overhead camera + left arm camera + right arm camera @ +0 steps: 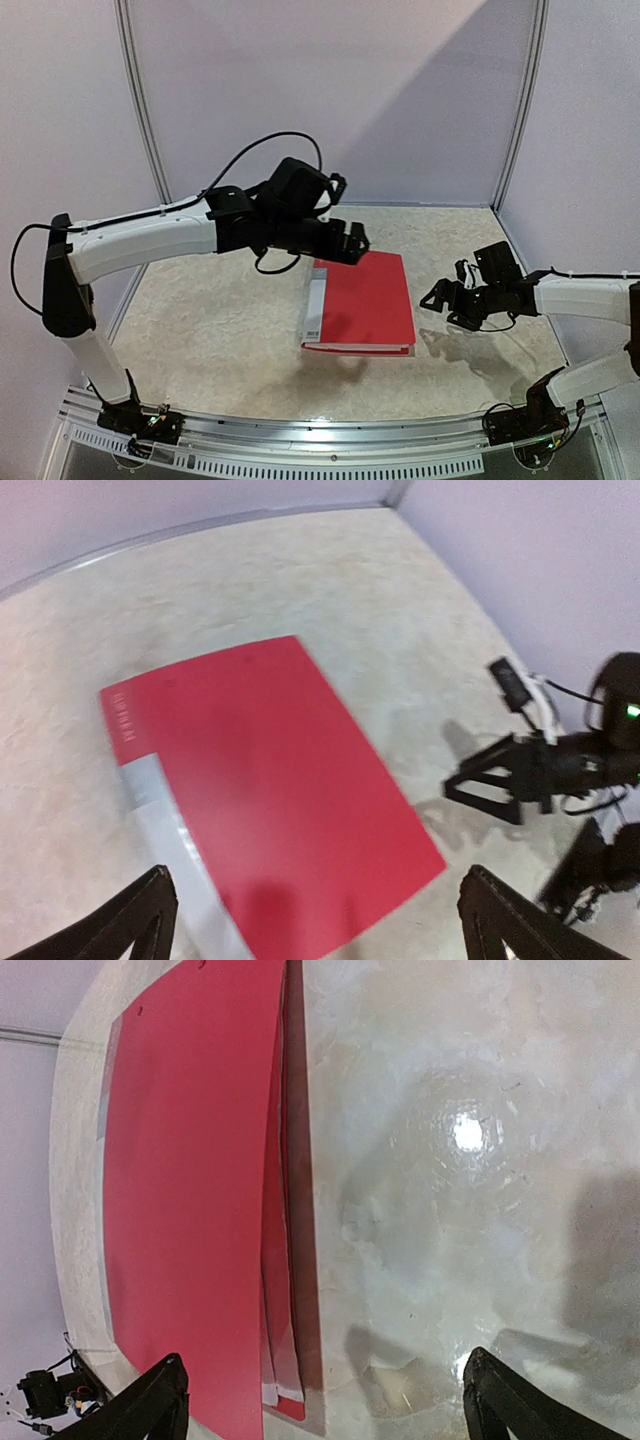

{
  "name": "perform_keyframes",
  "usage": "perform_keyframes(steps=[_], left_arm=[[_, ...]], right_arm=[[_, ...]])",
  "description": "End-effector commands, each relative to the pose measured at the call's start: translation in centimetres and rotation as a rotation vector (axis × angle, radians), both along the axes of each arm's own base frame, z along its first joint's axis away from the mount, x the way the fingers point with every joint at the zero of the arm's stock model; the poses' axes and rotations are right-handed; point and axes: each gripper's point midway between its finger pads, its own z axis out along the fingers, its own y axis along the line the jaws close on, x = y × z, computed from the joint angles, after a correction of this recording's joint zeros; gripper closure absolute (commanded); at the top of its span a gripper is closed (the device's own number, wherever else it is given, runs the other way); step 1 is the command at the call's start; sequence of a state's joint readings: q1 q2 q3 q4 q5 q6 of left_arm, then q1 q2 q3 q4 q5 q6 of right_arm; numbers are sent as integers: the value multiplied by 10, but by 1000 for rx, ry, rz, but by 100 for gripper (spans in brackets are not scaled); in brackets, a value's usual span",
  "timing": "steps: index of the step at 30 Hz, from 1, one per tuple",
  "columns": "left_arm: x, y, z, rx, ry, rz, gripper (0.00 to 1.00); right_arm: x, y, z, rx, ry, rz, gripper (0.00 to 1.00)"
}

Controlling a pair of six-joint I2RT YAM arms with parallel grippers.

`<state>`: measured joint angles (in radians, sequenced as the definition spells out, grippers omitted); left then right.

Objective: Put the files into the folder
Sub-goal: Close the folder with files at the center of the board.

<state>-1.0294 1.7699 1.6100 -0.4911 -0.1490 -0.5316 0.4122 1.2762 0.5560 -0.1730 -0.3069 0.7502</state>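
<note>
The red folder (pixel 365 300) lies shut and flat on the middle of the table, with its grey-white label strip (pixel 314 310) along the left side. It also fills the left wrist view (pixel 270 780) and the left of the right wrist view (pixel 180 1180). The files are hidden, except for a thin pale edge (pixel 276 1386) between the covers. My left gripper (pixel 352 243) hangs open above the folder's far left corner, its jaws (pixel 318 900) wide apart and holding nothing. My right gripper (pixel 440 303) stands open just right of the folder, over bare table (pixel 325 1380).
Pale enclosure walls (pixel 330 90) close off the back and both sides. A metal rail (pixel 330 440) runs along the near edge. The right arm (pixel 540 770) shows in the left wrist view, beyond the folder's right edge. The tabletop (pixel 220 330) is beige and mottled.
</note>
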Motion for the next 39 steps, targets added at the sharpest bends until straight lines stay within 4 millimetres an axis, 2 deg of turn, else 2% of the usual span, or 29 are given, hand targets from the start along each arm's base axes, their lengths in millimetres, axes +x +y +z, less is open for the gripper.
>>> perform_keyframes(steps=[1,4,6,7,9,11,13,16,18,20,22,27,31,34,39], left_arm=[[33,67,-81,150,105,168,1],[34,77,-121,174,165,178,5],[32,77,-143,191,200,175,12],[29,75,-152,194,221,166,20],[23,68,-164,170,258,132,36],[17,63,-170,143,284,116,44],[14,63,-170,129,287,120,48],[16,67,-162,149,255,149,52],[20,63,-145,151,199,142,52],[23,52,-132,127,167,102,53],[23,38,-131,97,169,55,54],[19,6,-158,36,241,-33,58],[11,-10,-183,-20,298,-77,61],[3,-11,-206,-38,345,-83,64],[-10,3,-240,4,418,-50,65]], right_arm=[[23,10,-1,-21,-34,45,8],[38,17,-7,-33,-47,51,12],[46,24,-11,-31,-45,71,22],[49,28,-15,-29,-39,84,31],[51,40,-22,-13,-23,118,46],[50,52,-26,-12,-11,155,57],[48,60,-33,-36,0,181,61],[42,62,-49,-76,34,203,62],[40,57,-58,-124,55,196,63],[41,50,-67,-205,64,196,63],[43,45,-74,-309,69,218,65],[33,44,-95,-416,121,289,68],[29,44,-99,-431,126,311,69],[27,47,-98,-418,120,330,69],[29,51,-91,-399,107,329,65]])
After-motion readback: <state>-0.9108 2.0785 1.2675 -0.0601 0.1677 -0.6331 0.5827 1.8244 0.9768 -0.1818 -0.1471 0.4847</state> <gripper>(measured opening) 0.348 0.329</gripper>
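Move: The red folder's middle lies about 24 cm below the left gripper, some 5 cm ahead and 2 cm to its right; its white spine label is about 3 cm ahead, 6 cm left and equally far down. From the right gripper the folder's middle is some 17 cm left, 6 cm ahead and 6 cm below. The folder's slightly raised free edge is nearer, roughly 5 cm left and 6 cm ahead, about 5 cm lower. Drop the left gripper towards the cover in two strokes, 18 cm down while swinging 8 cm left, then up 4 cm and back right, then down 8 cm onto the cover, tipping the fingers some 20 degrees steeper. Meanwhile bring the right gripper forward, left and down to rest on the cover's free edge, turning counter-clockwise, then hold. Narrow both grippers from wide open to about a third. ##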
